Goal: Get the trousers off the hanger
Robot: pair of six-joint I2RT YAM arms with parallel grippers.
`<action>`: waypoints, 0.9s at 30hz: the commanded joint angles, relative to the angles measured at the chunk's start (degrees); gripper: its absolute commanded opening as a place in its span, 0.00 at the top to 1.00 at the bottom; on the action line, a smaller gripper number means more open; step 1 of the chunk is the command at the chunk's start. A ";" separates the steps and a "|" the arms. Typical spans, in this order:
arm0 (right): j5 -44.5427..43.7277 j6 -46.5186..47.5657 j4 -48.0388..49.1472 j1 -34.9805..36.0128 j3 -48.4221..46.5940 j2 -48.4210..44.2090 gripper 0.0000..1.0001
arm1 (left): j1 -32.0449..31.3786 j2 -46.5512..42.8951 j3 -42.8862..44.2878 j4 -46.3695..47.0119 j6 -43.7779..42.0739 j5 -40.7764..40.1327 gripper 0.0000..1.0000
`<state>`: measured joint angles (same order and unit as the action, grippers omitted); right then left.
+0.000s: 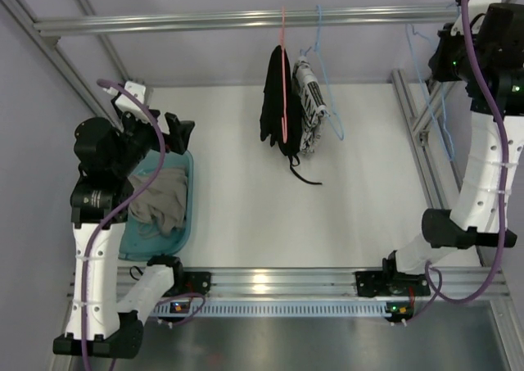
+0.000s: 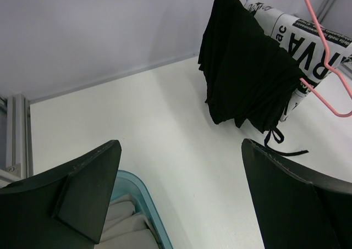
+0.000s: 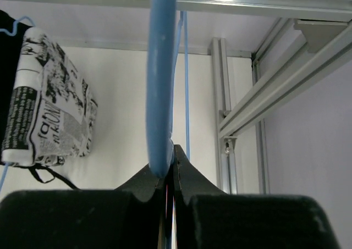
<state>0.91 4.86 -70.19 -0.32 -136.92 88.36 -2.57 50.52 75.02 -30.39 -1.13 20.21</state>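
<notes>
The light grey-beige trousers [image 1: 160, 195] lie bunched in a teal basket [image 1: 185, 223] at the left; the left wrist view shows them [image 2: 126, 227] inside the basket rim [image 2: 146, 205]. My left gripper [image 1: 155, 129] hangs open and empty above the basket's far edge [image 2: 181, 144]. The thin light blue hanger [image 1: 448, 146] is bare and hangs at the far right by the frame. My right gripper [image 1: 449, 56] is shut on its wire, which shows as a thick blue bar [image 3: 162, 84] pinched between the jaws [image 3: 173, 150].
A black garment [image 1: 274, 109] on a pink hanger and a black-and-white patterned garment [image 1: 309, 109] on another blue hanger hang from the top rail [image 1: 246, 17]. Aluminium frame posts [image 1: 413, 142] run along the right side.
</notes>
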 commanded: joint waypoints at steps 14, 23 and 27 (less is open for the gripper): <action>19.65 7.53 13.85 -14.18 -1.41 2.25 1.00 | 0.28 -6.13 -3.39 3.32 3.41 -0.52 0.03; 21.33 6.74 15.26 -14.98 -2.38 7.70 1.00 | 0.28 -9.03 -7.96 3.67 7.01 -1.49 0.04; 20.63 4.90 17.02 -15.24 -2.82 9.99 1.00 | 0.28 -10.53 -10.42 3.76 8.16 -2.19 0.04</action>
<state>20.93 10.96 -58.92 -14.33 -137.05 97.49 -2.57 41.21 65.60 -29.67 4.84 18.70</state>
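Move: The right hand still grips the empty blue hanger; the free right end of the rail is about 12 cm ahead of it, level sideways and some 6 cm above. On that rail, from the right hand, the patterned garment hangs about 30 cm left and 12 cm ahead, the black trousers some 36 cm left and 12 cm ahead, both roughly 10 cm lower. From the open left hand, that rail end is about 60 cm right, 22 cm ahead and 8 cm up. Right hand carries blue hanger some 7 cm forward, 5 right, towards the rail; left sinks back 3 cm. ##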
